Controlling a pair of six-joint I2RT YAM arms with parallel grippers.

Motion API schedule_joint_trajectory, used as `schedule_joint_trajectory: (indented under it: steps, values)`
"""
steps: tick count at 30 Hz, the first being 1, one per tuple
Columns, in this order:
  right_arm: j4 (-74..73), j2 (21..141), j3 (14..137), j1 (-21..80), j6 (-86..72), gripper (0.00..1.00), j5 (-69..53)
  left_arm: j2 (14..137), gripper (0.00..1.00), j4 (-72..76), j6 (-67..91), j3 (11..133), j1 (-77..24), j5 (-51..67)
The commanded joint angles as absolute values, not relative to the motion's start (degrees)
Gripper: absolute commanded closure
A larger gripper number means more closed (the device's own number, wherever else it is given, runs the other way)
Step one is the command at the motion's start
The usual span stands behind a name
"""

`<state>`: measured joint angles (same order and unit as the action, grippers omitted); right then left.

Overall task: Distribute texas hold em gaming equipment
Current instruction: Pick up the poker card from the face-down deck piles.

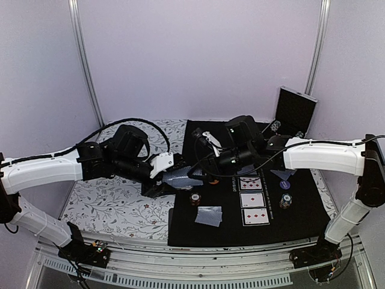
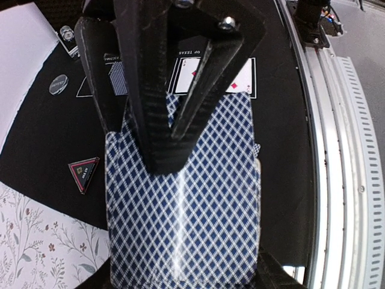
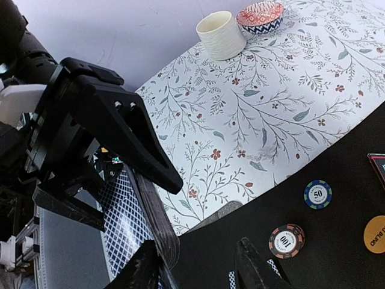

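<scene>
My left gripper [image 1: 170, 180] is shut on a deck of blue-diamond-backed playing cards [image 2: 186, 205], held above the left edge of the black mat [image 1: 307, 223]. My right gripper [image 3: 195, 244] stands open at the deck's far end. One of its fingers [image 2: 174, 120] lies over the top card and the other runs along the deck's edge [image 3: 159, 232]. On the mat lie a row of face-up cards [image 1: 252, 200], face-down cards [image 1: 209, 215], striped chips [image 3: 287, 241] [image 3: 317, 194], an orange disc [image 3: 376, 235], a silver disc [image 2: 58, 84] and a red triangle marker [image 2: 84, 173].
A floral cloth [image 1: 114, 205] covers the table left of the mat. A white cup [image 3: 221, 35] and a patterned bowl [image 3: 260, 16] stand far out on it. An open black case [image 1: 295, 111] leans at the back right. A metal rail [image 2: 337, 150] runs along the near edge.
</scene>
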<state>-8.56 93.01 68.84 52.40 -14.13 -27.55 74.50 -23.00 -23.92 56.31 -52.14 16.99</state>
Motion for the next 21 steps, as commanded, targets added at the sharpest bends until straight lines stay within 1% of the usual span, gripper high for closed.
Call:
schedule_joint_trajectory:
  steps: [1, 4, 5, 6, 8, 11, 13, 21]
  values:
    - [-11.12, 91.07, 68.82, 52.54, -13.31, 0.63, -26.84, 73.47, 0.46, -21.45, -23.92, 57.57, -52.74, 16.99]
    - [-12.60, 90.29, 68.86, 52.49, -12.60, 0.77, -25.81, 73.40, 0.45, -21.45, -23.97, 57.49, -52.74, 16.88]
    - [-13.03, 90.05, 68.81, 52.51, -12.50, 0.80, -25.56, 73.47, 0.45, -21.45, -23.91, 57.53, -52.73, 16.92]
    - [-13.45, 89.79, 68.77, 52.51, -12.42, 0.80, -25.28, 73.55, 0.46, -21.49, -23.92, 57.57, -52.73, 16.92]
    - [-14.54, 89.15, 68.81, 52.51, -12.19, 0.86, -24.52, 73.61, 0.46, -21.45, -23.91, 57.57, -52.80, 16.88]
    - [-16.08, 88.17, 68.77, 52.55, -11.79, 0.90, -22.90, 73.56, 0.45, -21.45, -23.91, 57.53, -52.73, 16.90]
    - [-17.26, 87.35, 68.81, 52.49, -11.48, 0.95, -21.71, 73.56, 0.45, -21.45, -23.91, 57.48, -52.73, 16.88]
    - [-23.65, 80.67, 68.81, 52.37, -7.88, 0.98, -14.55, 73.61, 0.45, -21.45, -24.00, 57.48, -52.78, 16.93]
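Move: The top card of the face-down deck, held out in the left hand, lies with its middle about 4 cm to the right hand's left, 1 cm back and 1 cm lower; from the left hand it is some 4 cm to the right and 2 cm ahead. Some 20 cm below the right hand, the 100-chip stack is about 2 cm back and level sideways, and the face-down cards on the table are 9 cm back, 4 cm right. The deck's top card gets its free end pinched as the right fingers, about half open around it, close fully. Easing slightly back at first, the right hand then draws away from the deck, about 3.5 cm to the right and 2 cm up, quickest at the end, tilting only a few degrees. The left hand stays in place and keeps its grip on the deck. ##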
